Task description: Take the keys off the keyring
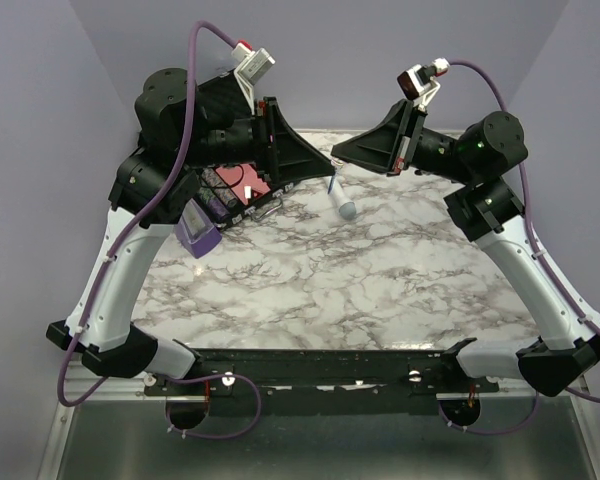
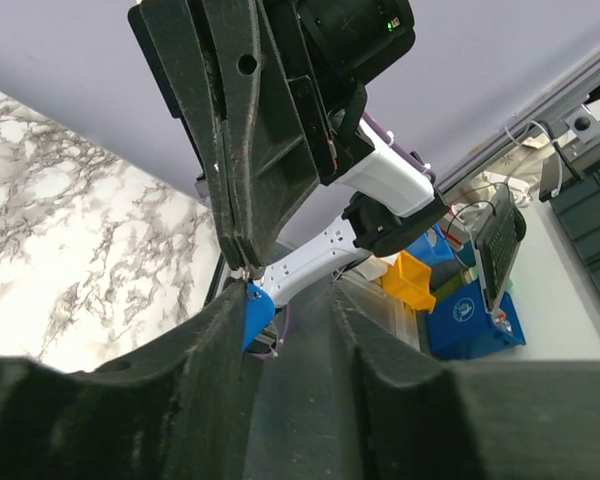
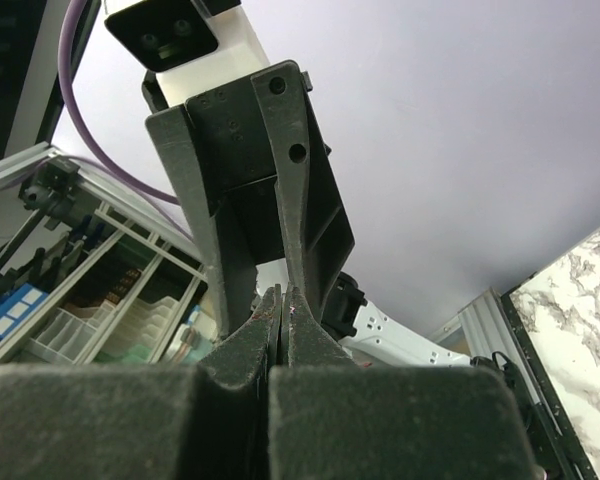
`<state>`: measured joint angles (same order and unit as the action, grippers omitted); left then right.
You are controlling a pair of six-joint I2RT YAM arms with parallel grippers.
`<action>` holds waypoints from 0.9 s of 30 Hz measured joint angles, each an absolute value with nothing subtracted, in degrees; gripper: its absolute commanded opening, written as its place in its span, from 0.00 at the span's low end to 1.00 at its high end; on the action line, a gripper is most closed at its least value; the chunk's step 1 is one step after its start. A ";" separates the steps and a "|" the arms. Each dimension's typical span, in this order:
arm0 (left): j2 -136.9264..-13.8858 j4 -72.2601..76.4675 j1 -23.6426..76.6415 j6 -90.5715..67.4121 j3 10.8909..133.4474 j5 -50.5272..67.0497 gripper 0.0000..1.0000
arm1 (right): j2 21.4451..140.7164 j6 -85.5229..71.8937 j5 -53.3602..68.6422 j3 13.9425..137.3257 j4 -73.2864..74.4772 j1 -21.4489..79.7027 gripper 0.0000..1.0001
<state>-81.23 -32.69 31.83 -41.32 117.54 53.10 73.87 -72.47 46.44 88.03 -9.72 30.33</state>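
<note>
Both grippers meet in the air above the back of the marble table (image 1: pixel 330 285). The blue keyring (image 1: pixel 331 185) hangs just below the tips of my right gripper (image 1: pixel 337 158), which is shut on its top end. In the left wrist view the keyring (image 2: pixel 257 312) lies against the inner face of one finger of my left gripper (image 2: pixel 288 295). That gripper's jaws stand apart, with a gap beside the blue piece. The right gripper (image 2: pixel 238 265) reaches in from the side, and a small silver glint shows at its pinch. I cannot make out the keys. In its own view the right gripper (image 3: pixel 283 297) is pressed shut.
A white wand with a grey head (image 1: pixel 344 208) lies on the table under the grippers. A purple metronome (image 1: pixel 198 232) stands at the left beside the left arm. Behind it is a red box (image 1: pixel 235 182).
</note>
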 measured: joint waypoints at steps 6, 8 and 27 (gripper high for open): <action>-81.25 -32.84 31.59 -41.19 117.60 53.21 0.33 | 73.82 -72.49 46.63 88.03 -9.72 30.33 0.01; -81.34 -32.91 31.51 -41.04 117.64 53.21 0.31 | 73.82 -72.53 46.70 88.03 -9.74 30.33 0.01; -83.13 -36.49 32.29 -40.10 121.10 50.65 0.00 | 73.71 -72.69 47.22 88.05 -10.26 30.33 0.01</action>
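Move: The keyring is at the shut right fingertips, about 1 cm ahead of the left hand and 1 cm to its right, roughly level with it. From the left hand, the blue tag hangs some 1 cm back, 1 cm to the right and 3 cm down. From the right hand point, the keyring lies about 1 cm to the left and 1 cm back, at about the same height. Ease the left gripper forward by barely 1 cm, its fingers still pointing right, to line it up with the right fingertips. Meanwhile close its half-open fingers fully to pinch the keyring right beside those tips, hardly turning the wrist. Hold the right gripper still and shut on its side of the keyring. ##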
